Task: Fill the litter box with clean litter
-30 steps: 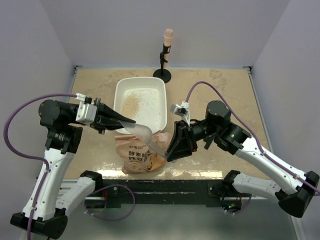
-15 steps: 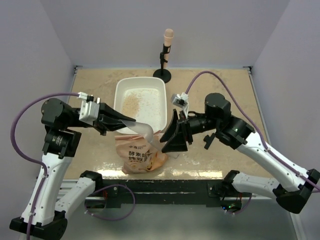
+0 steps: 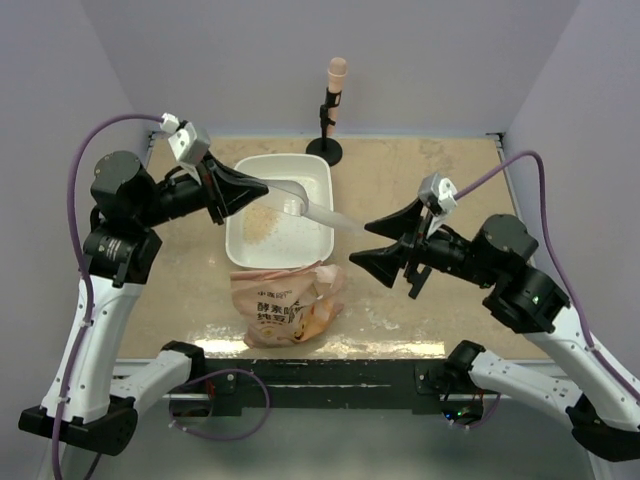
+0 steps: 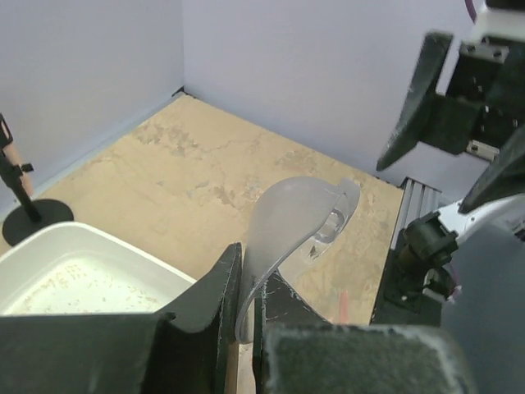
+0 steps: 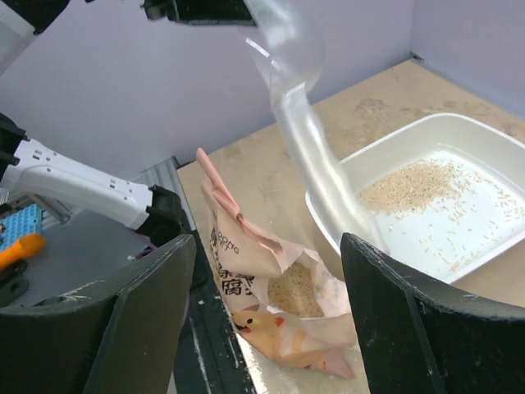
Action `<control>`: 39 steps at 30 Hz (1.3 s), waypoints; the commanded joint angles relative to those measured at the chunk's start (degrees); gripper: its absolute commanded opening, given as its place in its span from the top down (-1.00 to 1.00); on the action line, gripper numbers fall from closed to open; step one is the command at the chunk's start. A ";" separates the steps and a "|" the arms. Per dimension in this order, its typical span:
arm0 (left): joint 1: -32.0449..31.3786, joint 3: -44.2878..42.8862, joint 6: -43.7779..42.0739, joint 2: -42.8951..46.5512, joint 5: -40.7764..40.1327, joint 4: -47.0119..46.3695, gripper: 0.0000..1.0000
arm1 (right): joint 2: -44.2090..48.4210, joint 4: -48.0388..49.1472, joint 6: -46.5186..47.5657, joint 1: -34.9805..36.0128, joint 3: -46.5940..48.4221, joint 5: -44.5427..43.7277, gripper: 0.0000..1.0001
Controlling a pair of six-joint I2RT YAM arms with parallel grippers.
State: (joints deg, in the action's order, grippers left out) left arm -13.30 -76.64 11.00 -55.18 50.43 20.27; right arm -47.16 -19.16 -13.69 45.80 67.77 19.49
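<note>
The white litter box (image 3: 326,200) sits at the table's middle back, with a thin patch of beige clean litter (image 3: 262,222) on its floor. My left gripper (image 3: 250,190) is shut on a translucent plastic scoop (image 3: 310,205) and holds it above the box, its thin end pointing right. In the left wrist view the jaws (image 4: 246,279) pinch the scoop (image 4: 287,217) over the box rim (image 4: 107,246). My right gripper (image 3: 360,245) is open and empty, right of the box. Its view shows the scoop (image 5: 303,123), the box (image 5: 484,135) and litter (image 5: 410,182).
An open orange-pink litter bag (image 3: 285,305) lies in front of the box, with granules showing inside it (image 5: 291,291). A black stand with a peach microphone (image 3: 330,100) is at the back, close behind the box. Loose granules lie scattered near the bag.
My left gripper has moved the scoop from the bag's mouth back over the litter box. My right gripper has pulled away from the bag to the right and risen.
</note>
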 commanded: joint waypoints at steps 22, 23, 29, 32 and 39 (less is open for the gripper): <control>10.65 -1.24 20.72 -0.02 2.38 -0.65 1.00 | -11.17 37.49 -12.38 -9.22 -4.32 3.96 -0.55; 12.32 -0.45 21.94 -0.10 4.39 -2.06 1.00 | -12.59 38.66 -13.89 -10.63 -3.09 5.81 -0.54; 17.41 5.44 27.31 -0.36 9.67 -14.11 1.00 | -18.84 59.99 -34.78 -21.45 -7.97 21.54 -0.54; 20.41 10.97 36.05 -0.63 12.75 -27.00 1.00 | -18.33 75.19 -47.01 -26.36 -16.13 26.30 -0.50; 21.30 20.64 44.89 -0.63 12.50 -39.34 1.00 | -18.85 83.15 -51.44 -26.91 -19.70 31.49 -0.49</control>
State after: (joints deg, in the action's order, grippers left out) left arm 7.53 -58.70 48.56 -56.29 61.23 -8.01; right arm -66.98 53.60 -60.18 18.41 47.00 45.50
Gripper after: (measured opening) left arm 0.090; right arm 0.750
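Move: The scoop's handle, left free by the open right hand, has its middle about 6 cm to that hand's left, 4 cm ahead, about level with it. From the left hand, which pinches the bowl, the handle's middle lies some 15 cm right, 3 cm back and 3 cm below. Counted from the right hand, the litter box is roughly 28 cm ahead, 21 cm left; the litter bag 19 cm left, 3 cm ahead; both over 30 cm below. Left keeps pinching the scoop, drawing it forward-left about 8 cm; the open right swings forward 14 cm, then back. ##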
